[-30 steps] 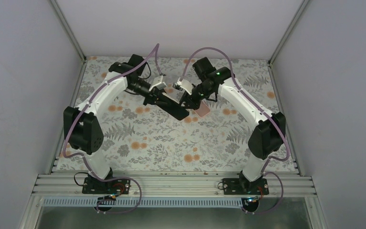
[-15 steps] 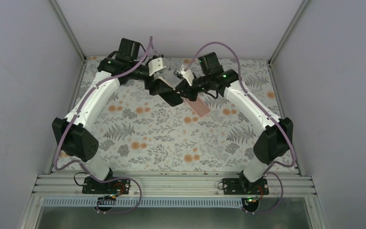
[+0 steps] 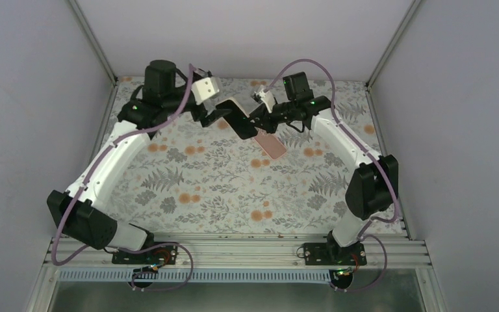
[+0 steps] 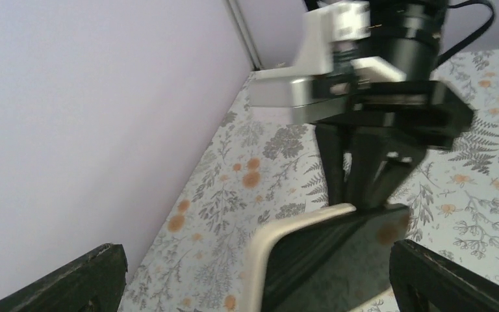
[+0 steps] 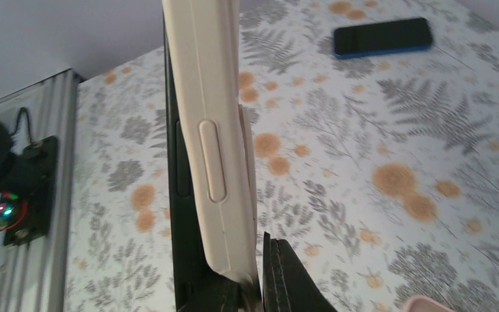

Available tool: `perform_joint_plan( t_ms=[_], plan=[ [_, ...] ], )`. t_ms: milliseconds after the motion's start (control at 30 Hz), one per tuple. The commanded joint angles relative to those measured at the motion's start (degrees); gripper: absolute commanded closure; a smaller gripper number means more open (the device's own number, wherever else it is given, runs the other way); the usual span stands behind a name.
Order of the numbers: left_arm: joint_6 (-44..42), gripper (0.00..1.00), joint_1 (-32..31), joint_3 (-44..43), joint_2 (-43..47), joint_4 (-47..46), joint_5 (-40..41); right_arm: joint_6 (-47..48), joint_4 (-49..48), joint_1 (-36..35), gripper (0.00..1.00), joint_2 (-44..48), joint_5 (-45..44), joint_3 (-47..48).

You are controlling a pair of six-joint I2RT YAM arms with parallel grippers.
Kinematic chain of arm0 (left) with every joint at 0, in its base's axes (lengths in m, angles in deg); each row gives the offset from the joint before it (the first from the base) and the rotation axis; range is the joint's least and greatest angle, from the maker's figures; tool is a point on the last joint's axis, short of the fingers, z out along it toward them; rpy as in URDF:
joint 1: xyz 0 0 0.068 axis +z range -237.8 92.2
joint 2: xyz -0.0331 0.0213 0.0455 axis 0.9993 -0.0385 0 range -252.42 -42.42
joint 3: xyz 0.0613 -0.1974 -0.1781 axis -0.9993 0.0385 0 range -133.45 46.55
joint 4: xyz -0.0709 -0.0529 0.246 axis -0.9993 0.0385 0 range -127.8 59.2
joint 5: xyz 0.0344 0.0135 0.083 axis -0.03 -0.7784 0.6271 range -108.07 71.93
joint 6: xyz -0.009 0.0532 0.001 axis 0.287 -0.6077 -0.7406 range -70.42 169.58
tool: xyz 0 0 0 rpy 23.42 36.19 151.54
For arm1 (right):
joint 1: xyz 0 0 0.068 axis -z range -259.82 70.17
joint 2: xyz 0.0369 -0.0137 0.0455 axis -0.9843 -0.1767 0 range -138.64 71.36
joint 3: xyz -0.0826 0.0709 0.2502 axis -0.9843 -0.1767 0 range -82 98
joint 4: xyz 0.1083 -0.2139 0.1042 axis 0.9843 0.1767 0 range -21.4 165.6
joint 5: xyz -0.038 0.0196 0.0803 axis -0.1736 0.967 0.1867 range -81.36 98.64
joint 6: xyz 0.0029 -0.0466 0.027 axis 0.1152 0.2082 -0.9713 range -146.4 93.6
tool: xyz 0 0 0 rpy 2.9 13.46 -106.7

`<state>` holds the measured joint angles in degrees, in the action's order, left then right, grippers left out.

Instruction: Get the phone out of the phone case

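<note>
The phone in its beige case [image 3: 236, 112] is held in the air over the far middle of the table. In the right wrist view the case [image 5: 211, 130] stands edge-on with a side button, and the black phone [image 5: 180, 227] lies against its left side. My right gripper [image 5: 253, 286] is shut on the bottom end of the cased phone; it also shows in the top view [image 3: 257, 122]. My left gripper [image 4: 255, 260] is wide open, and the dark phone screen [image 4: 344, 253] lies between its fingers [image 4: 78, 283], nearer the right one. It also shows in the top view [image 3: 217, 116].
A pink flat case or phone [image 3: 273, 145] lies on the floral table [image 3: 221, 188] just below the grippers. A black phone with a blue edge [image 5: 382, 36] lies on the table in the right wrist view. Grey walls close in the left, back and right.
Both grippers have moved toward the far side and lifted the cased phone. The left arm has swung up and back to the left, and the pink item is now uncovered.
</note>
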<state>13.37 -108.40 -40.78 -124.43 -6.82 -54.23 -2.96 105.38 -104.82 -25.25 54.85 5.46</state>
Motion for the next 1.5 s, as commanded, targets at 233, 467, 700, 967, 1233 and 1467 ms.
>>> perform_joint_plan(
  t_ms=[233,467,700,967,1233,1467],
  plan=[
    [8.16,0.0,-14.32,13.73,0.03,-25.66,28.05,-24.32,-15.37,3.93,0.97,-4.79,-17.57,6.57],
    [10.69,0.0,-17.63,14.83,-6.47,-36.91,36.97,-31.98,-16.88,3.94,0.97,-7.85,-21.34,12.46],
    [15.76,0.0,-17.71,15.41,-10.54,-44.28,39.94,-33.26,-16.85,3.92,0.97,-8.99,-20.81,12.74],
    [17.52,0.0,-17.7,15.31,-14.68,-47.82,41.29,-34.4,-18.31,3.92,0.97,-7.95,-19.26,11.12],
    [17.32,0.0,-17.41,16.84,-15.64,-51.03,47.41,-35.25,-19.38,3.97,0.97,-6.54,-17.75,9.74],
    [18.85,0.0,-15.47,16.92,-13.99,-51.02,47.09,-35.2,-20.1,4.16,0.97,-5.98,-17.66,8.21]
  ],
)
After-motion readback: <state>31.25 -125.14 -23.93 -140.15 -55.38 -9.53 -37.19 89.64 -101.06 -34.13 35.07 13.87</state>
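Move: The phone, still in its case and pinched by the right fingers, lies roughly 6 cm to the right of the open left hand, level with it fore and aft and some 10 cm lower. From the right hand, the phone's middle is about 5 cm left, 1 cm ahead and 1 cm up. A pink empty case lies on the table about 12 cm ahead of the right hand, 9 cm to its right and 22 cm below. The right hand keeps its pinch on the side of the phone case and carries it about 13 cm forward and slightly right past the pink case, turning some 35 degrees clockwise, then nearly stays there. The left hand, fingers wide open throughout, first drops to the right and a little back, then swings forward and on down after the phone, ending about 9 cm lower, 9 cm farther out and 7 cm farther right, turned some 30 degrees counter-clockwise so its spread fingers face the phone; contact can't be made out. ##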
